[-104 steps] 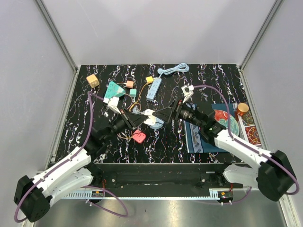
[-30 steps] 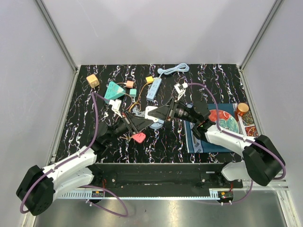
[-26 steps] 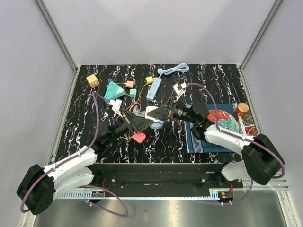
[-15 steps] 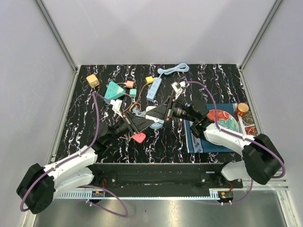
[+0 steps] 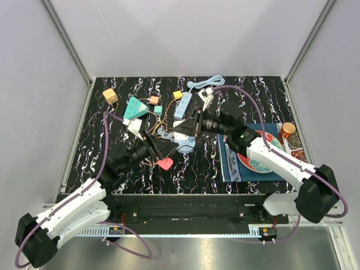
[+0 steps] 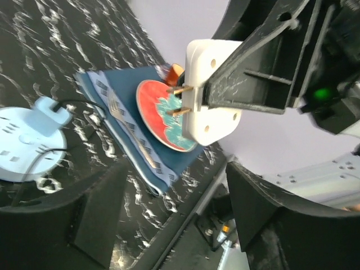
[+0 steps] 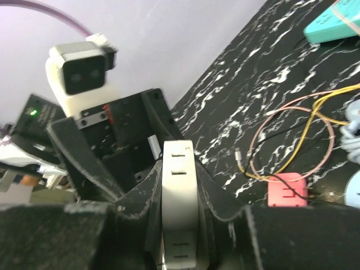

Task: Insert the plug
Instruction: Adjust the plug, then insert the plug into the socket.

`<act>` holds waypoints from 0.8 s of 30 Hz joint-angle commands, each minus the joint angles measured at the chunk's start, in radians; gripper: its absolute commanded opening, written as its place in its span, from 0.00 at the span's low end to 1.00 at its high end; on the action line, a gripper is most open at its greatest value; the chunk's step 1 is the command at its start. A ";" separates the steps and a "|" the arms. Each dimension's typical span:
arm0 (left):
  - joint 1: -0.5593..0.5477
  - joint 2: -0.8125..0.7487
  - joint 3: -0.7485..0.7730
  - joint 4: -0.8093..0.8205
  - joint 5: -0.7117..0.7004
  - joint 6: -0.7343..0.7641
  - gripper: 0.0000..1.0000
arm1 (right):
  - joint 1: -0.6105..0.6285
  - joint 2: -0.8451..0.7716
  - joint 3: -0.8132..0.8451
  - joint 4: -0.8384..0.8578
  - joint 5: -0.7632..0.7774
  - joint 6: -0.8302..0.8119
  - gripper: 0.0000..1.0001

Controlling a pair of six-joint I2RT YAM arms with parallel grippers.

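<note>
My right gripper [image 5: 185, 127] is shut on a white plug adapter [image 5: 180, 130] and holds it above the table's middle. The right wrist view shows its slotted edge [image 7: 178, 194] between my right gripper's [image 7: 179, 225] fingers. In the left wrist view its two brass prongs stick out to the left of the white body [image 6: 216, 84]. My left gripper [image 5: 159, 147] is open and empty just left of it, with its fingers [image 6: 84, 214] spread wide. A round light blue power hub [image 5: 187, 147] lies on the table below, also seen in the left wrist view [image 6: 28, 143].
A pink adapter [image 5: 165, 163] with looped thin cables lies near the left gripper. A light blue power strip [image 5: 182, 105], small coloured adapters and a teal triangle [image 5: 135, 107] lie at the back. A red plate [image 5: 261, 160] on a blue cloth and a copper can [image 5: 288, 130] sit at the right.
My right arm has carried the white plug adapter up and towards the back. My left gripper has drawn back to the left, so the two grippers stand a little apart.
</note>
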 commanded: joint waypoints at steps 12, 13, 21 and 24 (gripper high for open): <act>0.035 -0.090 0.476 -0.855 -0.391 0.518 0.98 | 0.005 0.351 0.554 -0.933 0.288 -0.369 0.00; 0.037 -0.097 0.492 -0.868 -0.410 0.553 0.99 | 0.005 0.394 0.575 -0.954 0.290 -0.378 0.00; 0.035 -0.144 0.519 -0.932 -0.569 0.667 0.99 | 0.005 0.598 0.775 -1.106 0.344 -0.439 0.00; 0.038 -0.156 0.490 -0.924 -0.649 0.673 0.99 | 0.008 0.661 0.827 -1.122 0.351 -0.447 0.00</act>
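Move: The right gripper already holds the white plug. The round socket lies about 9 cm ahead of it, 2 cm to its right and some 25 cm below. The blue plug already on that socket sits about 4 cm farther right and 1 cm farther out. From the right hand, the red block is 3 cm back and 8 cm left, and the coiled white cable 14 cm ahead and 8 cm left. For the left hand, the round socket is about 13 cm ahead, 7 cm right and 21 cm below. Keep the right gripper shut on the white plug and carry it down about 15 cm and forward 8 towards the round socket, starting forward, then dropping. Tip the level, left-pointing fingers some 50 degrees downward on the way. Meanwhile draw the empty left gripper some 13 cm left, away from the plug, rising slightly, opening fully and swinging to point mostly forward. ##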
